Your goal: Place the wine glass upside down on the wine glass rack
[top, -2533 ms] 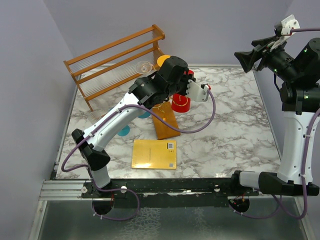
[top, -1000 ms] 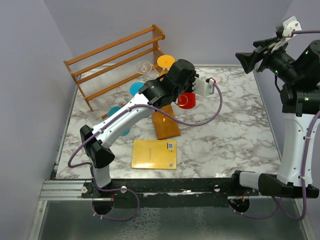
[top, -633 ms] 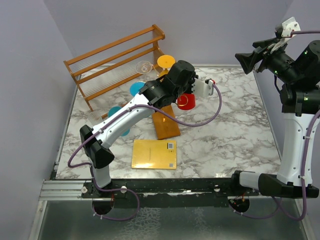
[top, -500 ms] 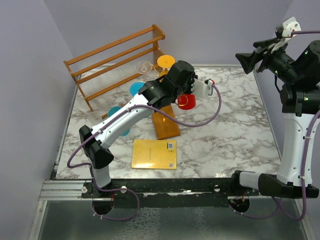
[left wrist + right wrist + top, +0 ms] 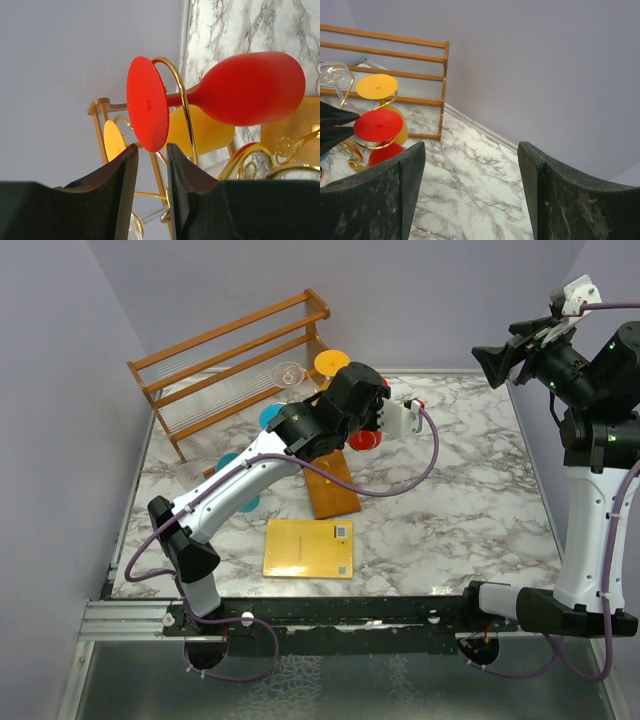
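Note:
The red wine glass (image 5: 250, 89) hangs upside down on a curled arm of the gold wine glass rack (image 5: 186, 107), its stem in the wire loop. Its round foot (image 5: 146, 102) sits just at the tips of my left gripper (image 5: 152, 149). The jaws stand a little apart, and neither pad presses the foot. From the right wrist, the red foot (image 5: 377, 125) rests on a gold ring over its bowl (image 5: 385, 152). My right gripper (image 5: 471, 150) is open and empty, raised high at the far right (image 5: 490, 360). The rack's wooden base (image 5: 333, 490) lies under my left arm.
A yellow glass (image 5: 376, 86) and a clear glass (image 5: 332, 72) also hang on the rack. Blue glasses (image 5: 228, 462) are at its left side. The slatted wooden shelf (image 5: 230, 350) fills the back left. A yellow flat box (image 5: 308, 547) lies near the front.
My left gripper was shut on the red glass's foot and has parted its jaws. The left wrist has shifted slightly left. The red glass stays on the rack. The right arm is still.

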### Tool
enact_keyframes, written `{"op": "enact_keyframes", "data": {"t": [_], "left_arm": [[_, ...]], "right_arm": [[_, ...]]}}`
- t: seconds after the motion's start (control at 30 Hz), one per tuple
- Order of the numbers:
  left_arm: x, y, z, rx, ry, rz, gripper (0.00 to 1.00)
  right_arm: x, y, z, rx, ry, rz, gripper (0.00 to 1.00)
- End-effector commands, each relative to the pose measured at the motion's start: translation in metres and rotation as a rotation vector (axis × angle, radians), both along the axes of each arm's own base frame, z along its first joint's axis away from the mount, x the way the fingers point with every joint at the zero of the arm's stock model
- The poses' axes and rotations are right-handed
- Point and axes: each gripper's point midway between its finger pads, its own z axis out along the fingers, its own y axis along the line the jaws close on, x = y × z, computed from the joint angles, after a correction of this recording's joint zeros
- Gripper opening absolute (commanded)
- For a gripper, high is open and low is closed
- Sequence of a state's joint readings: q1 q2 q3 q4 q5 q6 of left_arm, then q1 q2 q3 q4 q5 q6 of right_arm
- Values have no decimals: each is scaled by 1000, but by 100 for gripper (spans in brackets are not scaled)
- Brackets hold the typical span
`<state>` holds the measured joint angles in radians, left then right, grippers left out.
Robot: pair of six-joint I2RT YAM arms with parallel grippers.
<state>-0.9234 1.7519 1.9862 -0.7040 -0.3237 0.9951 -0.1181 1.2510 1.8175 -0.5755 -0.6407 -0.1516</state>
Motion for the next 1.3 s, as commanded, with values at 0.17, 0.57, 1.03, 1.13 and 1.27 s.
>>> {"op": "enact_keyframes", "data": {"t": [0.17, 0.57, 1.03, 1.13, 1.27], "left_arm": [[-32, 20, 41, -126, 2, -28, 49], [-68, 48, 91, -319, 79, -51, 89], [-49, 242, 122, -801, 92, 436, 99], [-52, 280, 100, -848, 117, 585, 99], [-64, 319, 61, -855, 160, 734, 99]], "right_arm": [[4, -15, 7, -57, -39, -74, 77], [28, -35, -19, -208, -6, -141, 92], [48, -45, -68, -319, 102, -133, 100], [46, -41, -68, -308, 114, -110, 100], [37, -33, -65, -295, 122, -73, 100]]}}
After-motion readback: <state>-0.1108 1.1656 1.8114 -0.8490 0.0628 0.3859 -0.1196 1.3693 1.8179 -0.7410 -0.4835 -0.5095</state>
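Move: The left hand's fingertips are at the near-left rim of the red glass's upturned base; the glass's middle lies about 3 cm ahead, 3 cm right and 6 cm below. The standing clear glass, likely next, is roughly 35 cm left, 9 cm back and 27 cm lower; the standing blue glass is about 24 cm left, equally far back and low. From the right hand the clear glass is some 60 cm left, 7 cm back and 41 cm down. Still opening, the left fingers come free of the red glass's base rim, backing off and up about 5 cm, then sweep left past the rack towards the standing clear glass, some 30 cm in all, left side rolling down and fingers swinging counter-clockwise, sinking slightly last. The empty right hand sinks 7 cm, drifting forward and right, and opens fully. ##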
